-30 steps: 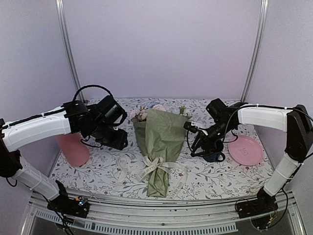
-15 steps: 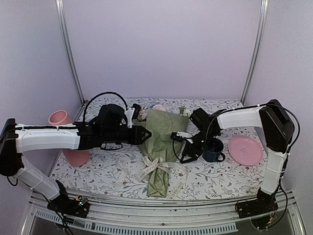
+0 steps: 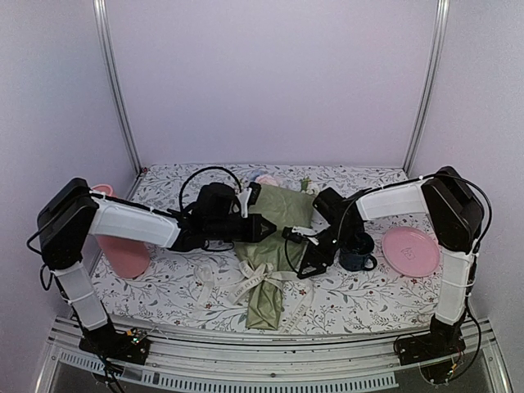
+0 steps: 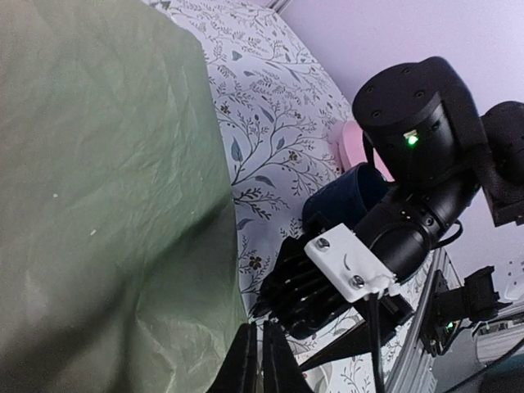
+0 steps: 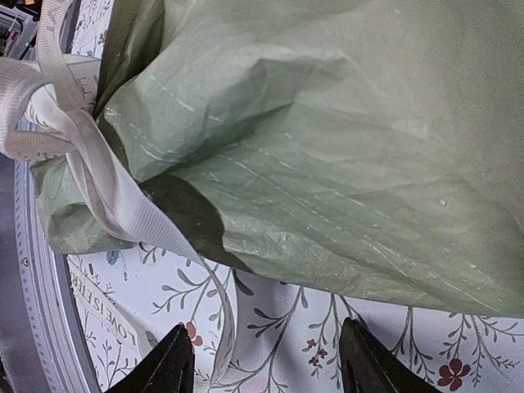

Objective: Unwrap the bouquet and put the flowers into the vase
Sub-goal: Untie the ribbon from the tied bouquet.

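Note:
The bouquet (image 3: pixel 264 304) lies mid-table, an olive green paper cone tied with a cream ribbon (image 3: pixel 254 278). Flowers (image 3: pixel 264 177) peek out at its far end. My left gripper (image 3: pixel 274 230) reaches across the wrap from the left. In the left wrist view its fingers (image 4: pixel 257 332) are closed together on the right edge of the green paper (image 4: pixel 106 205). My right gripper (image 3: pixel 304 264) hangs low just right of the bouquet, open. Its fingers (image 5: pixel 266 364) straddle bare cloth and a ribbon strand (image 5: pixel 98 180) below the paper (image 5: pixel 327 164). The pink vase (image 3: pixel 123 252) stands at the left, partly behind my left arm.
A dark blue mug (image 3: pixel 358 252) sits right behind my right gripper, and a flat pink plate (image 3: pixel 411 250) lies further right. The table wears a flowered cloth (image 3: pixel 172 286). Metal posts rise at the back corners, and a rail runs along the near edge.
My left arm swung right, away from the vase and over the bouquet, and its jaws closed. My right gripper shifted left from the mug to the bouquet's right edge.

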`<state>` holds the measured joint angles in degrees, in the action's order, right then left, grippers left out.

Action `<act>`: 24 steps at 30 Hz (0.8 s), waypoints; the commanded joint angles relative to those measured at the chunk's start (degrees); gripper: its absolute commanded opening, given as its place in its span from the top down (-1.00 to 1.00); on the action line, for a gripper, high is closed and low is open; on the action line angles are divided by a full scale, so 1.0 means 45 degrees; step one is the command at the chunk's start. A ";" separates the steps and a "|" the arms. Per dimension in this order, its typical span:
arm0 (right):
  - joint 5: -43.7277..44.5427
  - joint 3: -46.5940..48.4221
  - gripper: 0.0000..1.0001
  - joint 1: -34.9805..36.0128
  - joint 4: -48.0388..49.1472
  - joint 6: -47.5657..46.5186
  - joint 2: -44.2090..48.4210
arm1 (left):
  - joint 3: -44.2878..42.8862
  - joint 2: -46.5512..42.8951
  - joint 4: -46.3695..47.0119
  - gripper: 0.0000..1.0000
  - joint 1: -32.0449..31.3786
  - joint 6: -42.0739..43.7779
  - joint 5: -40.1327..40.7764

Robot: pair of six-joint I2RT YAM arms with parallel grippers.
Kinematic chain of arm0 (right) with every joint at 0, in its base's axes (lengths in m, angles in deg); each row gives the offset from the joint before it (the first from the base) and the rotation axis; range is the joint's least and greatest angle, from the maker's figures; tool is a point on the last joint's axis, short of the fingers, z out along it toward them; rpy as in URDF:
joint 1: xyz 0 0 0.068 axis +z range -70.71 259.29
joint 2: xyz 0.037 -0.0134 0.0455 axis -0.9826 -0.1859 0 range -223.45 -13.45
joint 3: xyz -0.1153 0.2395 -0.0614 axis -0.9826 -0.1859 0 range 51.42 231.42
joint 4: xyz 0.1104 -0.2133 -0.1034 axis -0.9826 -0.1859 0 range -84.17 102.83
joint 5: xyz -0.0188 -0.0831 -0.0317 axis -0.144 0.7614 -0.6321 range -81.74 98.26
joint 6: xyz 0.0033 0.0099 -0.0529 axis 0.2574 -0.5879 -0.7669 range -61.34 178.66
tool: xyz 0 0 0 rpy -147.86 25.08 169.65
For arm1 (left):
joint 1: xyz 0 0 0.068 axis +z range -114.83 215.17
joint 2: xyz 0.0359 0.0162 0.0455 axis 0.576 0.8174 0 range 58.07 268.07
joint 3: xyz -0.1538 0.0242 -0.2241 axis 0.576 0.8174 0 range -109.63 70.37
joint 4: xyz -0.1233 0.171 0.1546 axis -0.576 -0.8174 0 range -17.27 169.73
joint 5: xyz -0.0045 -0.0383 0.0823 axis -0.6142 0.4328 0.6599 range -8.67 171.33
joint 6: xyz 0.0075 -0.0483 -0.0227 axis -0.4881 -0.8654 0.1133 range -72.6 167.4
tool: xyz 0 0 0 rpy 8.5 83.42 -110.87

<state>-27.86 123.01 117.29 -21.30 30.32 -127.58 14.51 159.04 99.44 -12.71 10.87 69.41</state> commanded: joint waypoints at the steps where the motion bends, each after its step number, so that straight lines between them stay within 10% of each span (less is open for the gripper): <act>1: -0.0416 -0.0109 -0.26 0.0111 0.0055 0.0034 -0.0423 | -0.0336 0.0811 0.0488 0.86 0.0188 -0.0158 -0.0632; 19: -0.0856 0.0455 -0.10 0.0160 -0.0266 0.0162 -0.1622 | 0.0246 0.1655 -0.0164 0.80 0.0213 -0.0212 -0.0776; 24: -0.0841 0.0700 0.48 0.0150 -0.0668 0.0122 -0.1420 | 0.0439 0.1745 -0.0033 0.79 0.0227 -0.0222 -0.0846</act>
<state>-34.15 125.96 117.40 -20.47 30.58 -132.17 15.50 166.34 99.09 -12.47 9.80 65.49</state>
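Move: The bouquet's green wrap lies right beneath my left hand's shut fingers, its body some 9 cm down; the ribbon knot is about 6 cm nearer the base and about 8 cm below that hand. Beside my open right fingers a ribbon tail hangs roughly 1 cm to the left and 1 cm back. From that hand the knot stands about 8 cm left, 2 cm back and a little higher, and the mug about 12 cm right and 4 cm ahead. I lower my shut left fingers about 7 cm, quickly and then easing off, and drift slightly back towards the knot until they press down on the wrap just beyond it. Down low, my right hand edges about 2 cm left to the wrap's edge, tipping only slightly, then starts closing its fingers around the ribbon tail between them, getting a bit over halfway shut. ##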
